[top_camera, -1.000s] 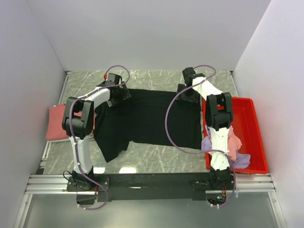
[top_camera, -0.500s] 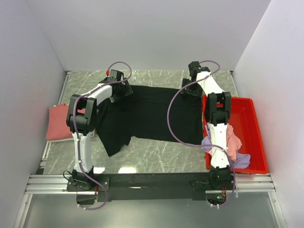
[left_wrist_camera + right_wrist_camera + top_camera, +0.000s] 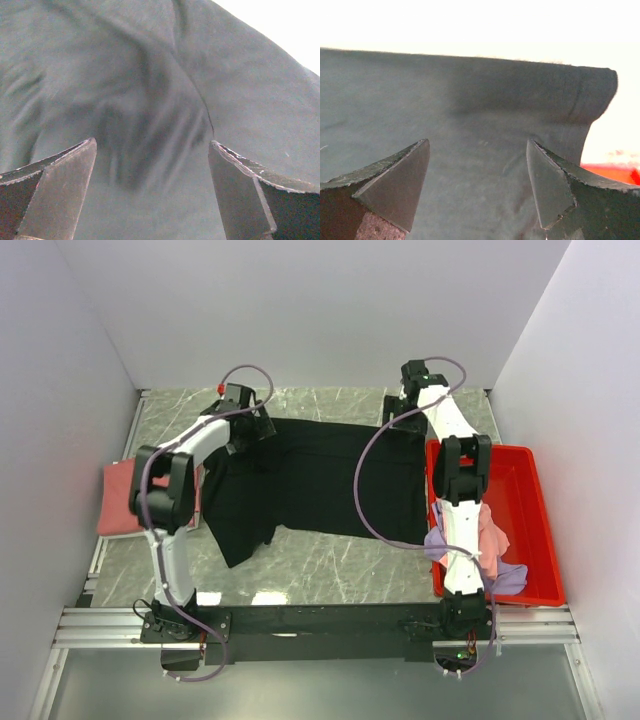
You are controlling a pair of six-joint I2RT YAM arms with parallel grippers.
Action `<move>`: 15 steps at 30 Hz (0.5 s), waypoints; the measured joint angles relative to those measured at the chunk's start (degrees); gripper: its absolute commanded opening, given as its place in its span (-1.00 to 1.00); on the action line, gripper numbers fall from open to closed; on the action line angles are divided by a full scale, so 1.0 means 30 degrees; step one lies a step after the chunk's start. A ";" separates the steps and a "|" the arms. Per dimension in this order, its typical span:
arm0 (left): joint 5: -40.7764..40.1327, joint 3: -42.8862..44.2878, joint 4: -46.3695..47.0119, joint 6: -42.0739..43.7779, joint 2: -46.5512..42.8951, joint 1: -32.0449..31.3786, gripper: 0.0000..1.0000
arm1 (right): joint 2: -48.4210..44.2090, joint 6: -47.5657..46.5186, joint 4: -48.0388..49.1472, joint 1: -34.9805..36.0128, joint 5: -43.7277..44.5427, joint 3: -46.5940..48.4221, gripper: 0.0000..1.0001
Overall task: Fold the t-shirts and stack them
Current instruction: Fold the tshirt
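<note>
A large black t-shirt [image 3: 310, 485] lies spread on the marble table. My left gripper [image 3: 248, 432] is open just above its far left part; the left wrist view shows black cloth [image 3: 150, 100] between the spread fingers [image 3: 60, 185]. My right gripper [image 3: 398, 420] is open above the shirt's far right corner; the right wrist view shows the black hem edge [image 3: 485, 100] between the fingers [image 3: 552, 185]. A folded salmon-red shirt [image 3: 120, 498] lies at the left edge. Pink [image 3: 492, 533] and lavender [image 3: 505, 580] shirts sit in the red bin.
The red plastic bin [image 3: 525, 500] stands at the right side of the table, beside the right arm. White walls close in the back and sides. A metal rail [image 3: 320, 625] runs along the near edge with the arm bases.
Both grippers have moved toward the far edge of the black shirt, and the shirt's far edge has shifted slightly toward the back wall. The left sleeve part has shifted slightly.
</note>
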 measured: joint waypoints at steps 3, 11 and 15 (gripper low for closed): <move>-0.0721 -0.1683 -0.0357 -0.0350 -0.2586 -0.0233 0.99 | -0.1698 -0.0080 0.0641 0.0168 -0.0270 -0.1100 0.69; -0.2477 -0.9741 -0.1734 -0.3978 -1.2240 -0.3053 0.99 | -1.1395 0.0860 0.4153 0.2943 -0.0058 -1.0418 0.71; -0.3053 -1.3384 -0.3679 -0.6419 -1.5599 -0.3599 0.99 | -1.4775 0.1676 0.5523 0.4393 -0.0510 -1.4324 0.71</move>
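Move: The black t-shirt's near left corner lies about 31 cm back and 4 cm left of the left hand, some 5 cm below. From the left hand the folded red pile is 24 cm left and 16 cm back. The near hem's right stretch lies roughly 28 cm back and 5 cm left of the right hand, 4 cm down. From the right hand the shirt's near right corner is 29 cm back and 5 cm right; the red box is 21 cm right and 24 cm back. Towards the shirt's near side both hands sweep back, empty and open, already clear of the cloth. The left draws back about 22 cm towards the near left corner, arching up 7 cm and then starting down; the right first climbs steeply, then carries back and left, ending some 13 cm higher and 13 cm back, fingers tilting about 15 degrees more forward. ##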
